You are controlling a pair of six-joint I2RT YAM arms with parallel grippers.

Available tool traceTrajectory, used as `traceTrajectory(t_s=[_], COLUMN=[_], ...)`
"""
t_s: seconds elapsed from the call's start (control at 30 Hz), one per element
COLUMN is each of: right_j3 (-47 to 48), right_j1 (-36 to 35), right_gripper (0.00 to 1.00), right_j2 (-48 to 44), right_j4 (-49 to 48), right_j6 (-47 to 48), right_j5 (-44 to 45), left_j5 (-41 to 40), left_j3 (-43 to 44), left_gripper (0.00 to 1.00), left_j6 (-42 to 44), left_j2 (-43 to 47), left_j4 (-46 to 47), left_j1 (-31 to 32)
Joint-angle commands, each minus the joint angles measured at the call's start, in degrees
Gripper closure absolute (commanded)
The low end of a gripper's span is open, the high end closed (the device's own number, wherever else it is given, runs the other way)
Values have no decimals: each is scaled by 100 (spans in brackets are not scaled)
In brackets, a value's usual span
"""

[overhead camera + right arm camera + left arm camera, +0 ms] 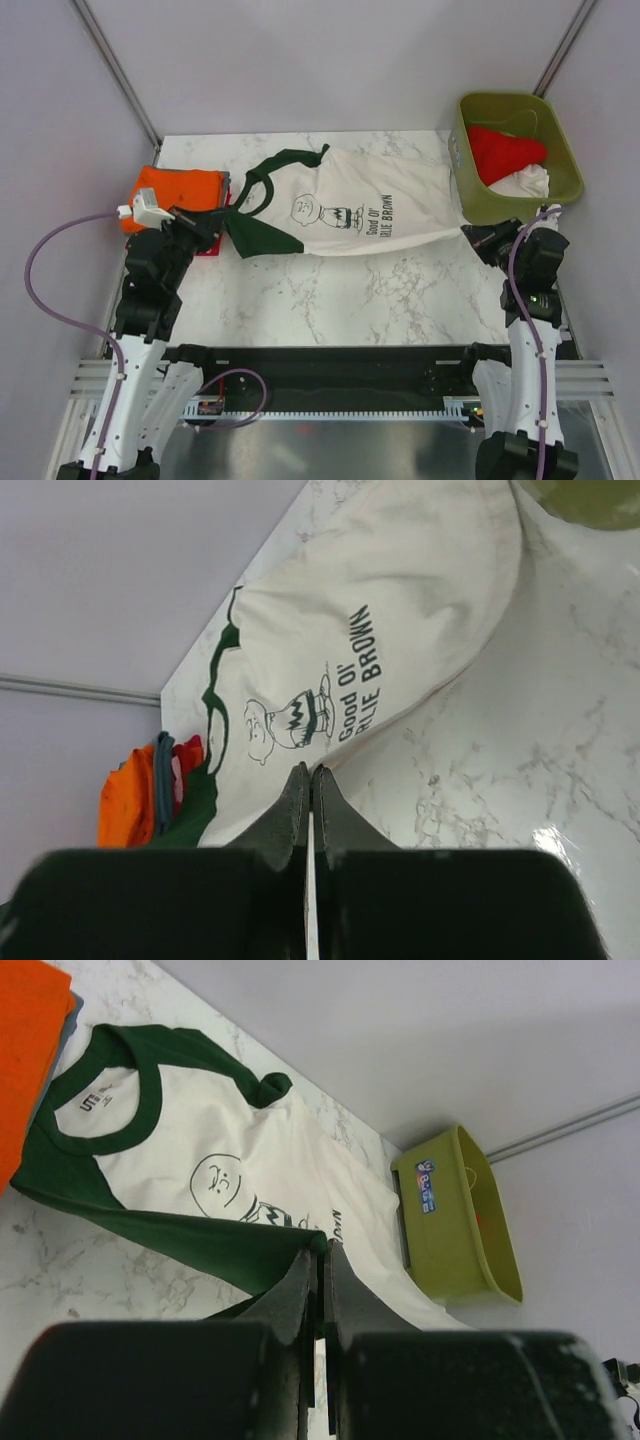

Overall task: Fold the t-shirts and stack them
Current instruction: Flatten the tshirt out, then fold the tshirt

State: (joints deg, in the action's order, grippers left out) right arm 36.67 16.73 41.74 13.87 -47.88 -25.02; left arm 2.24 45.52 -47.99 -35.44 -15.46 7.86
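Note:
A cream t-shirt (370, 205) with dark green sleeves and a Charlie Brown print lies spread sideways across the marble table, collar to the left. My left gripper (218, 225) is shut on the near green sleeve (200, 1245), and the fabric meets its fingertips in the left wrist view (325, 1248). My right gripper (470, 236) is shut on the shirt's near hem corner, where the cream edge runs into its tips (310, 770). The near edge of the shirt is drawn taut between them. A folded stack topped by an orange t-shirt (175, 188) sits at the left edge.
An olive-green plastic bin (570, 165) stands at the back right, holding a red t-shirt (505, 150) and a white one (525, 182). Bare marble table (350, 290) lies between the cream shirt and the arms' bases. Grey walls enclose the table's back and sides.

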Motion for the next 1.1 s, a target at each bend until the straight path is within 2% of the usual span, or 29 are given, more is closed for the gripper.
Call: traceTrajectory(t_s=[0.0, 0.13, 0.3, 0.47, 0.73, 0.9, 1.07], right_j3=[-290, -572, -1029, -1521, -1838, -1707, -1364], right_j1=[23, 23, 23, 23, 23, 23, 23], right_gripper=[100, 100, 100, 100, 100, 100, 100], right_j2=[-813, -1352, -1484, -1257, -518, 167, 817], right_j4=[913, 1399, 1540, 1102, 372, -129, -446], right_j6=[445, 455, 376, 376, 332, 297, 297], right_j5=[733, 964, 832, 937, 1007, 1095, 1218], left_j5=[241, 329, 207, -48, 22, -31, -180], left_j3=[-296, -604, -728, -693, -457, 175, 703], left_gripper=[98, 98, 98, 98, 98, 98, 98], left_j6=[-246, -343, -317, -422, -510, -466, -448], left_j2=[570, 1039, 978, 364, -814, -1674, -2168], left_j4=[-377, -528, -624, -572, 262, 413, 491], left_j1=[23, 23, 23, 14, 32, 40, 49])
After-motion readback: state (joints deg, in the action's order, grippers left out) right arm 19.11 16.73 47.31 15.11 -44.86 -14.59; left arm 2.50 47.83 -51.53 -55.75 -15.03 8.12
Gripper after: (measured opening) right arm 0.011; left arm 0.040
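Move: Below the right hand, which holds the white hem corner of the t-shirt, the bare marble where that corner is headed lies about 21 cm down, 4 cm back and 2 cm to the right. The lettering is some 11 cm ahead and 17 cm left of this hand, the green bin roughly 21 cm ahead and 13 cm right. From the left hand, holding the green sleeve, the collar lies about 20 cm ahead, 29 cm down; the orange pile is 14 cm ahead, 18 cm left. Lowering the hem corner, the right hand comes back a little and then sinks steeply, some 17 cm in all, its fingers tipping down about 25 degrees and staying shut on the cloth. The left hand keeps its pinch on the sleeve: it eases back and down, swings forward about 9 cm towards the collar while sinking further and tipping down some 20 degrees, then lifts slightly at the end. ##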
